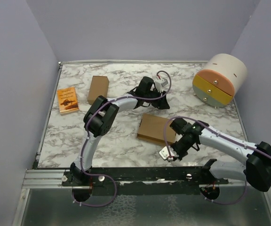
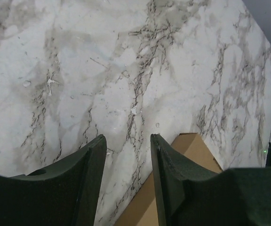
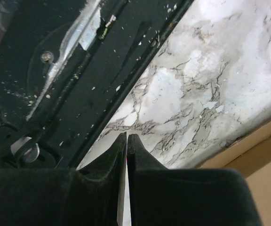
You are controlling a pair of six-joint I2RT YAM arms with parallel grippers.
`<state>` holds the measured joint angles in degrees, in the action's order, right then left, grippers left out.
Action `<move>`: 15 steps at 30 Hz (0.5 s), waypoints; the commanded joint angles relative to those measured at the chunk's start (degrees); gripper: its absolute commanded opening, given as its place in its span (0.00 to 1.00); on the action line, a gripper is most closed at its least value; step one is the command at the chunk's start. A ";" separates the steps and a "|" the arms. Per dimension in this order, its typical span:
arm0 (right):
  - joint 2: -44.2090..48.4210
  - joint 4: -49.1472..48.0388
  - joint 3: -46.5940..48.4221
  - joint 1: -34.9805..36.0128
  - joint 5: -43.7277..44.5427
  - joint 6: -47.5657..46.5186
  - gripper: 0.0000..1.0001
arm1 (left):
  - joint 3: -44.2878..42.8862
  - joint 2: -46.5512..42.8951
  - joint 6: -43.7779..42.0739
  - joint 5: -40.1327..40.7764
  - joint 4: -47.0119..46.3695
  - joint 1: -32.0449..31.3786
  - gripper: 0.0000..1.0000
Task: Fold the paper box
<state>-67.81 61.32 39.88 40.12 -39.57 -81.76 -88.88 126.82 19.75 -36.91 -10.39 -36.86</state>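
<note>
The paper box (image 1: 155,128) lies as a shallow brown cardboard shape in the middle of the marble table. My left gripper (image 1: 162,101) hovers just behind its far edge. In the left wrist view the left gripper (image 2: 126,137) is open with marble and part of the box in view between its fingers, and a corner of the box (image 2: 192,147) shows beside the right finger. My right gripper (image 1: 174,151) sits at the box's near right corner, toward the table's front edge. In the right wrist view the right gripper (image 3: 127,135) is shut with nothing in it, and the box (image 3: 267,157) lies at the lower right.
A narrower brown cardboard box (image 1: 98,88) and an orange booklet (image 1: 68,100) lie at the back left. A round set of pastel drawers (image 1: 219,79) stands at the back right. The black rail (image 1: 140,178) runs along the table's front edge, close to the right gripper.
</note>
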 commanded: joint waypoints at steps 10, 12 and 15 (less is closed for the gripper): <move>-6.33 -24.30 -5.05 6.02 18.90 11.07 0.08 | 5.51 2.47 -4.83 -3.97 4.04 0.20 0.44; -8.36 -25.27 -4.23 6.02 21.70 12.14 0.08 | 9.24 1.03 -4.37 -3.81 2.46 0.29 0.43; -13.17 -24.74 0.42 5.75 24.63 13.79 0.08 | 14.71 -1.46 -4.22 -2.75 1.26 0.30 0.43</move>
<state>-75.22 41.19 36.36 45.80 -24.32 -71.05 -81.32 127.35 16.53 -39.99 -11.44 -36.49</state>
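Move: The folded paper box is my target for both hands. From my left hand it lies about 12 cm back, 3 cm left and 7 cm lower; from my right hand, some 13 cm ahead, 10 cm left and 4 cm lower. The drawer barrel stands 12 cm ahead and 29 cm right of my left hand, near its height; the brown carton is 9 cm ahead, 33 cm left and 7 cm lower. I lower both hands onto opposite sides of the box. My left hand sinks about 5 cm beyond the far edge, then eases back and a little left towards it, its fingers staying half open. My right hand, fingers still shut, drops as far and sweeps 5 cm forward to the near-right corner, its fingers swinging some 15 degrees steeper. ##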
